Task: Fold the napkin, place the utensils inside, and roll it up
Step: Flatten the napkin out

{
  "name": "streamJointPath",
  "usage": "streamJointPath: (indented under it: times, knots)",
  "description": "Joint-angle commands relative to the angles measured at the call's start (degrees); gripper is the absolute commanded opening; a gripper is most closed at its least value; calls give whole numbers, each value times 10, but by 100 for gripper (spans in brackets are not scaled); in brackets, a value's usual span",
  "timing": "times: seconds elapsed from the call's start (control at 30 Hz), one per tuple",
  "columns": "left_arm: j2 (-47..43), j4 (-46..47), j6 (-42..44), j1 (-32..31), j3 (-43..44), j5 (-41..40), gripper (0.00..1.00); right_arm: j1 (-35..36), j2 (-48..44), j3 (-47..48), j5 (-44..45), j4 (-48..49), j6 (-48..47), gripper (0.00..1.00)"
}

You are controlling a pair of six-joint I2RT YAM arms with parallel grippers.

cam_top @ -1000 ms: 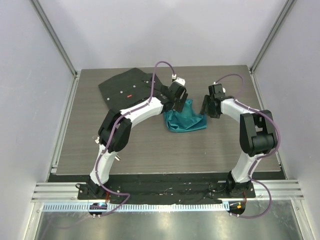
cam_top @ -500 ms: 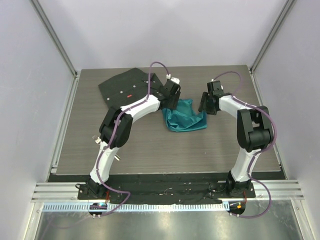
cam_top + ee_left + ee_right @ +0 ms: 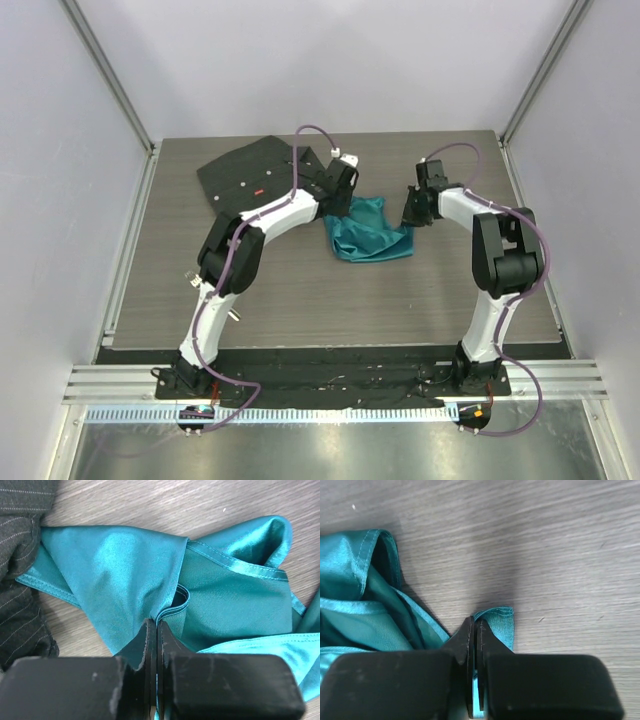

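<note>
The teal napkin (image 3: 367, 230) lies bunched and creased on the table between my two grippers. My left gripper (image 3: 340, 205) is shut on a fold at its left side; in the left wrist view the jaws (image 3: 156, 627) pinch the shiny cloth (image 3: 125, 565). My right gripper (image 3: 413, 212) is shut on the napkin's right corner; in the right wrist view the hemmed corner (image 3: 501, 622) sticks out beside the closed jaws (image 3: 475, 625). The fork is not in view.
The black buttoned shirt with a small red tag (image 3: 250, 178) lies at the back left, touching the napkin's left edge; its pinstriped cloth (image 3: 17, 545) shows in the left wrist view. Bare wood table (image 3: 300, 300) lies in front.
Both grippers moved toward the back of the table with the napkin's edges in them. The napkin's top edge was drawn back and spread a little wider.
</note>
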Motion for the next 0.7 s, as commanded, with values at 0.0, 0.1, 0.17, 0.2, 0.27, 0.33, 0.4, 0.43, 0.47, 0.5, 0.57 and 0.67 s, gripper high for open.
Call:
streamJointPath:
  times: [0.0,0.1,0.17,0.2,0.27,0.33,0.4,0.43,0.47,0.5,0.57,0.67]
  knots:
    - [-41,45,-17,13,16,19,0,-35,-14,53,-31,-5,-9,1]
    - [-46,48,-18,18,86,20,0,-62,-26,127,-26,-40,-21,1]
    - [-48,57,-16,19,148,25,0,-69,-42,192,-15,-65,-25,1]
    - [-53,64,-15,19,163,30,0,-72,-50,212,-7,-75,-27,1]
    - [-66,100,-15,20,178,50,0,-74,-67,262,8,-95,-31,1]
    - [-113,146,-26,19,143,68,0,-74,-111,272,40,-100,-29,1]
    - [-161,237,-40,19,26,80,0,-74,-170,256,50,-98,-26,1]
    - [-209,260,-64,18,-21,82,0,-74,-194,226,59,-94,-24,1]
    - [-233,278,-79,17,-68,81,0,-74,-215,203,61,-89,-22,1]
    - [-255,304,-99,14,-179,78,0,-74,-263,176,61,-83,-20,1]
    - [-318,327,-150,6,-293,64,5,-74,-307,78,65,-61,-14,1]
    - [-379,350,-190,-33,-464,40,59,-74,-386,-56,105,-44,-8,1]
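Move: The teal napkin is pinched in both hands: its middle lies about 6 cm to the right of the left hand, 3 cm back and 5 cm lower, and from the right hand about 10 cm to the left, 1 cm back and 2 cm lower. From the left hand, the dark garment's middle is some 20 cm to the left and 11 cm ahead, and the fork about 30 cm left and 20 cm back. Up in one fast fling go both hands with their pinched napkin ends, first rising forward off the table, then whipping back towards the bases. The right climbs nearly 30 cm, drawing about 7 cm right with its fingers tipping up and still shut; the left tops out a little lower, rolls left side down, tips up, dips, and starts to open on the cloth. ##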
